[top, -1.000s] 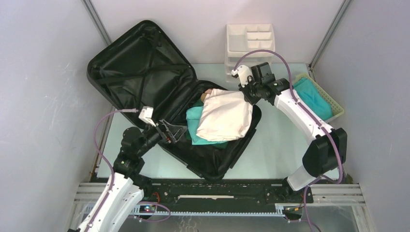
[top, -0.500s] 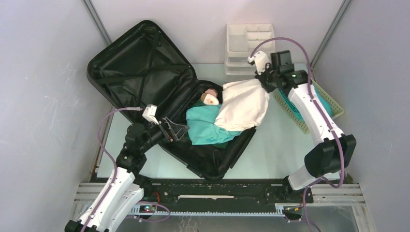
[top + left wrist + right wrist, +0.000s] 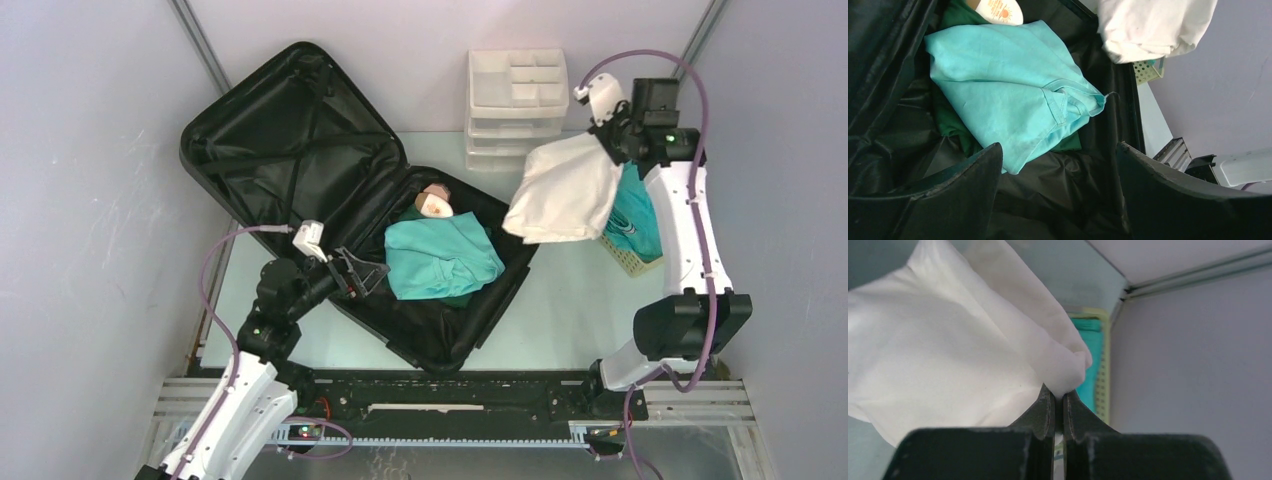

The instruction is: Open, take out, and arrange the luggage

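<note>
The black luggage point(image 3: 270, 140) lies open, its lid leaning at the back left. In its lower half rests a folded teal garment point(image 3: 440, 258) point(image 3: 1003, 90) on a dark green one point(image 3: 953, 125), with a small tan-capped item point(image 3: 436, 203) behind. My left gripper point(image 3: 362, 275) point(image 3: 1058, 155) stands open just over the suitcase's near-left rim, nothing between its fingers. My right gripper point(image 3: 612, 140) point(image 3: 1059, 396) is shut on a white cloth point(image 3: 562, 190) point(image 3: 938, 355), which hangs in the air by the basket.
A white three-tier drawer organizer point(image 3: 518, 95) stands at the back. A pale yellow perforated basket point(image 3: 622, 252) point(image 3: 1104, 370) holding a teal cloth point(image 3: 636, 215) sits at the right, partly behind the hanging cloth. Grey walls close in on both sides.
My right gripper has carried the white cloth up and to the right, out of the suitcase and over toward the basket, uncovering the teal garment. The left gripper has barely moved.
</note>
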`<state>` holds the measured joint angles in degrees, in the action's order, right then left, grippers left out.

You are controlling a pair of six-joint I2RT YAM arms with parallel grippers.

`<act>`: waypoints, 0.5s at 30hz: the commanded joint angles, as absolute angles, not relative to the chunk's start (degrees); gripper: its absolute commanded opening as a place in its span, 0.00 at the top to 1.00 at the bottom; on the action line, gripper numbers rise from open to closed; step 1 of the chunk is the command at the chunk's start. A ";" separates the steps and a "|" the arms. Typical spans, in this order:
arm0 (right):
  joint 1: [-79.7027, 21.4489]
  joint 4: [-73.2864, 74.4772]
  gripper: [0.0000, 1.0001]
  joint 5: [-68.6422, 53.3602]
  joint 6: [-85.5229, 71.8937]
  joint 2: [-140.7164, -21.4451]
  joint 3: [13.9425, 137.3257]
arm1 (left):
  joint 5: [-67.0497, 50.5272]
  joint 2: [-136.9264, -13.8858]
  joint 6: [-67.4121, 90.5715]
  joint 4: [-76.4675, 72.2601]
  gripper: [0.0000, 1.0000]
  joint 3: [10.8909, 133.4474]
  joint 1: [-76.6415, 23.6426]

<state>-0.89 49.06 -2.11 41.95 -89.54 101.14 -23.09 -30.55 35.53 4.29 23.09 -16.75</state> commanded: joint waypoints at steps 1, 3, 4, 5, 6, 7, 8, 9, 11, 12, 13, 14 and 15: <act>3.91 47.97 1.00 0.00 46.78 -91.58 107.12 | -22.37 -29.29 33.28 5.25 0.12 27.07 -16.52; 5.83 47.94 1.00 1.84 47.68 -92.68 108.19 | -21.93 -28.96 32.99 5.95 0.12 27.14 -16.52; 6.86 47.61 1.00 2.27 48.25 -93.21 108.48 | -21.80 -28.70 32.84 6.27 0.12 27.16 -16.52; 8.14 46.97 1.00 2.76 48.82 -93.86 108.78 | -21.73 -28.52 32.69 6.52 0.12 27.16 -16.52; 9.51 46.38 1.00 3.27 49.35 -94.71 109.26 | -21.56 -28.34 32.57 6.65 0.12 27.08 -16.52; 10.96 46.03 1.00 3.35 49.72 -95.73 110.03 | -21.46 -28.15 32.48 6.83 0.12 27.07 -16.52; 12.42 46.26 1.00 3.18 49.98 -97.11 111.65 | -21.41 -28.13 32.44 6.95 0.12 27.07 -16.52; 13.67 46.59 1.00 2.97 50.05 -98.61 112.49 | -21.38 -28.06 32.37 7.07 0.12 27.07 -16.52; 15.89 47.39 1.00 2.80 50.30 -101.71 114.68 | -21.35 -28.21 32.34 7.19 0.12 27.16 -16.52; 16.70 47.39 1.00 2.98 50.50 -102.90 115.00 | -21.29 -28.29 32.39 7.14 0.12 27.23 -16.52; 17.49 47.17 1.00 3.06 50.53 -104.08 115.09 | -21.20 -28.35 32.37 7.16 0.12 27.29 -16.52; 18.09 46.92 1.00 2.92 50.47 -104.98 115.05 | -21.21 -28.45 32.39 7.20 0.12 27.39 -16.52; 18.71 46.85 1.00 2.74 50.31 -105.77 115.05 | -21.18 -28.47 32.35 7.24 0.12 27.46 -16.52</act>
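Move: The yellow basket, where I'm taking the white garment, lies about 11 cm to the right of my right hand, 4 cm farther out and roughly 26 cm below. The white organizer stands some 15 cm left and 28 cm ahead of that hand; the teal garment in the suitcase is about 34 cm left and 12 cm back. From my left hand the basket is about 25 cm ahead and 60 cm right. With the white garment still pinched and hanging from shut fingers, I sweep my right hand about 16 cm to the right, drifting slightly forward, to bring the garment over the yellow basket. The hand rises a little at first, then sinks some 4 cm, while the wrist swings clockwise about 15 degrees. ##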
